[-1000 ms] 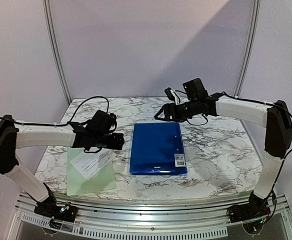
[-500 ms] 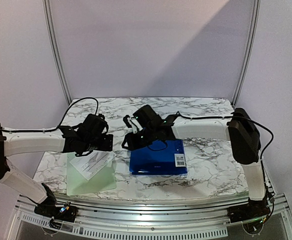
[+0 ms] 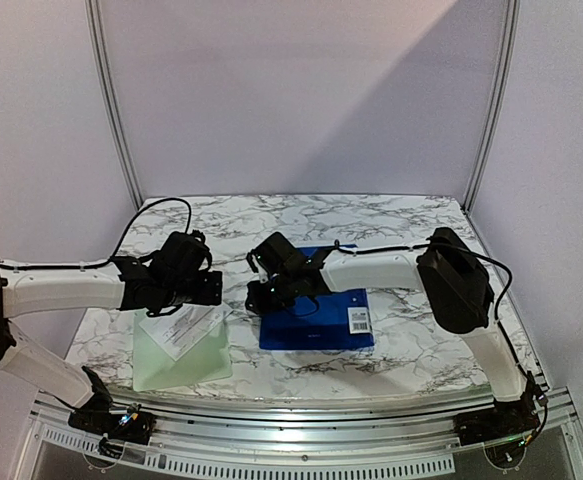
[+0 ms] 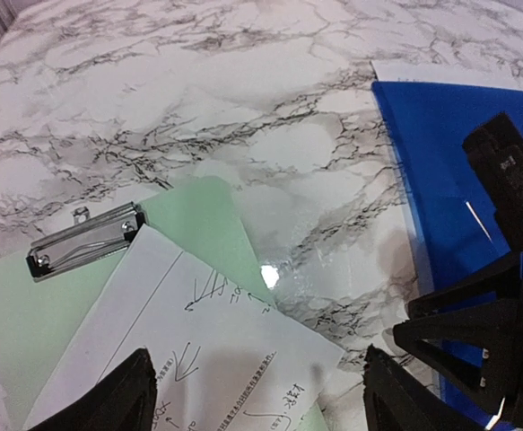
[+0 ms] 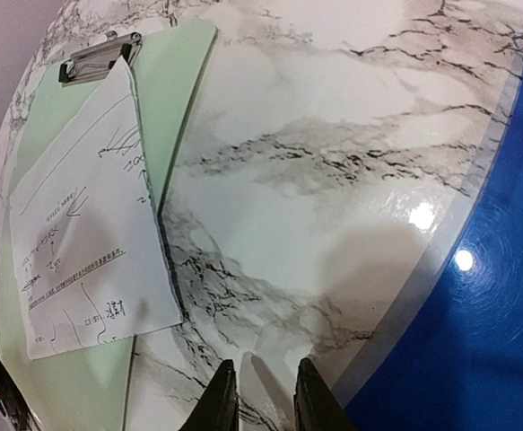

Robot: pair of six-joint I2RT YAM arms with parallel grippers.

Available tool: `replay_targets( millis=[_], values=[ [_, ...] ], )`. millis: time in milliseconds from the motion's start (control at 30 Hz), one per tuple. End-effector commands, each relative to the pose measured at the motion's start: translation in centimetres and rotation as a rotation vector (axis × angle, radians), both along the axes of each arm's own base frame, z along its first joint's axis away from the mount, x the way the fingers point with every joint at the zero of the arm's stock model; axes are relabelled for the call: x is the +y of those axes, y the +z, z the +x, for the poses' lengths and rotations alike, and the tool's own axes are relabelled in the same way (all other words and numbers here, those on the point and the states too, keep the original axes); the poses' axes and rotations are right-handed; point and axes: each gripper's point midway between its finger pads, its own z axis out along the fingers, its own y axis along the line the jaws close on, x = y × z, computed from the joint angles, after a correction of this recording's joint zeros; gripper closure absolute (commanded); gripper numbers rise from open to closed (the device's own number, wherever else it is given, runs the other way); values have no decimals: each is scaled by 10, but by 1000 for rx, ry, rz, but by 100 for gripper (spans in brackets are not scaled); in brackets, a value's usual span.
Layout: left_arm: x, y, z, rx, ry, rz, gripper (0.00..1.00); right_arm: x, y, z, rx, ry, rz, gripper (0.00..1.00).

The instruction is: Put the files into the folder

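Observation:
The folder (image 3: 321,312) lies flat and closed at the table's middle, deep blue, with a barcode sticker (image 3: 359,320) at its near right corner. One of the files, a white sheet with handwriting (image 3: 184,327), rests askew on a pale green clipboard (image 3: 181,358). My left gripper (image 3: 214,288) hovers open above that sheet's far right corner (image 4: 270,359), nothing between its fingers. My right gripper (image 3: 255,297) is low over bare marble just left of the folder's edge (image 5: 476,341). Its jaws (image 5: 263,400) are narrowed to a small gap and hold nothing.
The clipboard's metal clip (image 4: 86,241) sits at its far end, and the sheet is not under it. The two grippers are close together, the right one's black body (image 4: 503,305) beside my left fingers. The table's near metal rail (image 3: 291,420) runs below.
My right arm swung from the far right across the folder to its left edge and dropped low, its jaws narrowing. My left gripper drew back a little to the left.

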Motion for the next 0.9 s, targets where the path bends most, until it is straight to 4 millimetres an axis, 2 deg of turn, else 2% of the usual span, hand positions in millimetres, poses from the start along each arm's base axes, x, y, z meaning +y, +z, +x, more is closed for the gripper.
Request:
replay_targets(
  millis=[0,233,467,867],
  values=[
    [0,4,1,-16,4,-33,21,-55,-57,6,68,-92,-197,78],
    [-1,3,1,-15,7,-41,21,-105,-60,18,80,-158,-227,78],
    [-2,3,0,-13,6,-47,22,-136,-66,33,95,-187,-250,78],
    [2,2,-1,-9,18,-31,22,-191,-70,73,99,-283,-277,78]
  ],
)
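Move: The blue folder lies flat just below the right hand, its middle about 14 cm to the right and 2 cm ahead; its left edge is right at the fingertips. The green clipboard is about 18 cm to this hand's left and 8 cm back, with the written sheet on it about 17 cm left and 6 cm back. From the left hand the folder's middle is some 27 cm to the right, 3 cm ahead and 9 cm below. Its nearly shut fingertips stay against the folder's left edge as the right hand pushes the folder to the right, away from the clipboard, by about 11 cm. It also works forward some 8 cm, more so later on, at an even height low over the table, which brings the tips farther up along that edge. The wrist turns about 10 degrees clockwise and the finger gap stays as it was. ##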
